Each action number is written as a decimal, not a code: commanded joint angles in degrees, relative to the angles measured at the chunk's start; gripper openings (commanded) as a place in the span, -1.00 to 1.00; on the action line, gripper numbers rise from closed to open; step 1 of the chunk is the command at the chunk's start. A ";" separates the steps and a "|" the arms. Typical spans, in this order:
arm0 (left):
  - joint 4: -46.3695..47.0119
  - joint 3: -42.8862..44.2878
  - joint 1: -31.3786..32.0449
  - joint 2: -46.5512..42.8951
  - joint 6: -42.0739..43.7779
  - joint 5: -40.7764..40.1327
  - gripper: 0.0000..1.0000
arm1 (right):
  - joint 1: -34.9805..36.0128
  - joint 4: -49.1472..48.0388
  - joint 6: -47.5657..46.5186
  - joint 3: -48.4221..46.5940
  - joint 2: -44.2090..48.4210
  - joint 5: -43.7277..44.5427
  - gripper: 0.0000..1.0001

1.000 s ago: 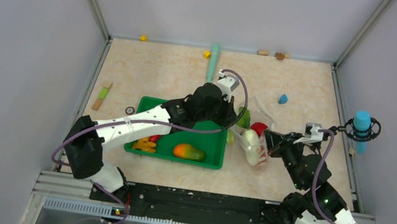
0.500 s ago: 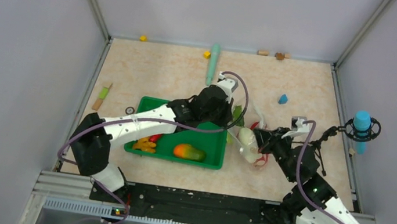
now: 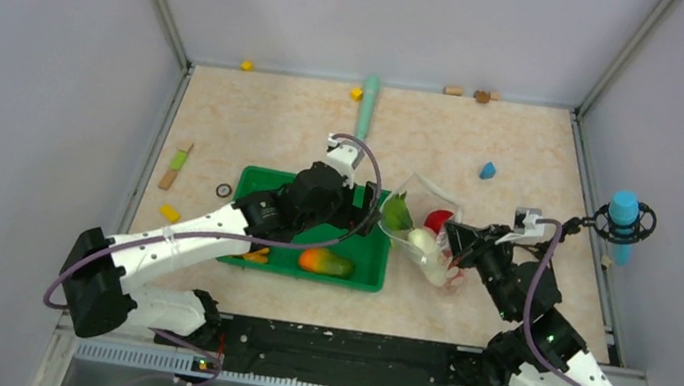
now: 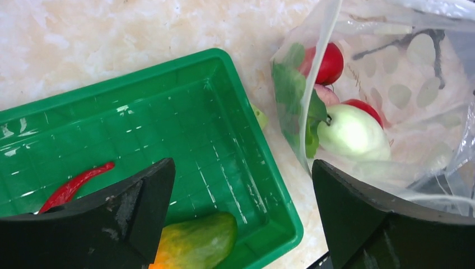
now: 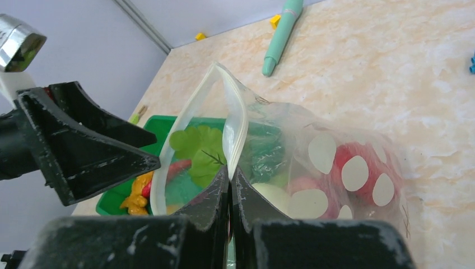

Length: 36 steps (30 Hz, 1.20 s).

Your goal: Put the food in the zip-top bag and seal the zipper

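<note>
The dotted zip-top bag point(image 3: 434, 228) lies right of the green tray point(image 3: 253, 184), its mouth facing the tray. My right gripper point(image 5: 229, 170) is shut on the bag's mouth edge by the zipper point(image 5: 237, 115) and holds it up. Inside the bag are a green leaf point(image 4: 291, 85), two red tomatoes point(image 4: 329, 63), and a white radish point(image 4: 353, 134). My left gripper point(image 4: 241, 168) hangs open and empty over the tray's right end, just short of the bag mouth. The mango point(image 4: 196, 244), the red chili point(image 4: 77, 182) and the yellow-orange bunch point(image 5: 134, 197) lie in the tray.
A long teal stick point(image 3: 368, 104) lies at the back. A blue block point(image 3: 488, 170), yellow blocks point(image 3: 247, 66) and wooden bits point(image 3: 453, 91) are scattered about. A small stick point(image 3: 177, 166) and a black ring point(image 3: 223, 191) lie left of the tray. Walls close three sides.
My left gripper opened, let go of the green leaf at the bag mouth, and drew back left over the tray. The right gripper kept its hold on the bag edge.
</note>
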<state>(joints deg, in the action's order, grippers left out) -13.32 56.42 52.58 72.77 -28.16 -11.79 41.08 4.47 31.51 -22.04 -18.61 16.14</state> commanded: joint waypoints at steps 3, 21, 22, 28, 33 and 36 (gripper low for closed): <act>0.44 -4.82 -0.10 -4.32 1.55 3.38 0.94 | -0.36 -1.39 -0.19 0.20 -1.27 -2.05 -1.00; -4.76 -15.92 -0.11 -4.88 -3.95 11.51 0.94 | -0.32 -1.57 -0.07 -0.21 -3.86 -6.02 -1.00; -5.59 -15.83 -0.10 -4.65 -3.86 9.47 0.94 | -0.29 -1.62 -0.27 -0.12 -4.03 -5.99 -1.00; -11.49 -13.32 -0.11 1.70 -4.19 3.38 0.94 | -0.34 -2.17 -0.34 -0.02 -4.96 -6.10 -1.00; -10.31 -12.71 -0.11 4.81 -2.50 6.48 0.94 | -0.32 -2.35 -0.64 -0.04 -5.33 -5.80 -1.00; -8.97 -12.51 -0.11 6.22 -1.77 7.65 0.93 | -0.35 -2.23 -0.59 -0.12 -5.68 -6.03 -1.00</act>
<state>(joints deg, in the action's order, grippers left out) -22.00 43.09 52.49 76.82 -31.86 -5.43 41.08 4.16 31.53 -21.74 -23.59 10.37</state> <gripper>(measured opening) 0.971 0.006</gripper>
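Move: The papaya lies in the tray's near right part, about 7 cm back from the left hand, 6 cm to its left and some 18 cm below. The red chili is roughly 13 cm left of the papaya and 3 cm farther out. The open bag mouth stands about 8 cm to the left hand's right, 1 cm ahead and 8 cm lower. From the right hand, which holds the bag rim, the papaya is about 23 cm left, 4 cm back and 20 cm below. The left hand, already empty and wide open, leaves the bag mouth and sinks about 14 cm into the tray while drawing back 7 cm and left 5 cm, its fingers tilting some 25 degrees steeper; after a brief check it makes a last short drop, bringing the open fingers to either side of the papaya's orange and green ends, though contact can't be made out. The right hand keeps the bag rim pinched and eases about 2 cm left and 2 cm down with a slight counter-clockwise turn. ##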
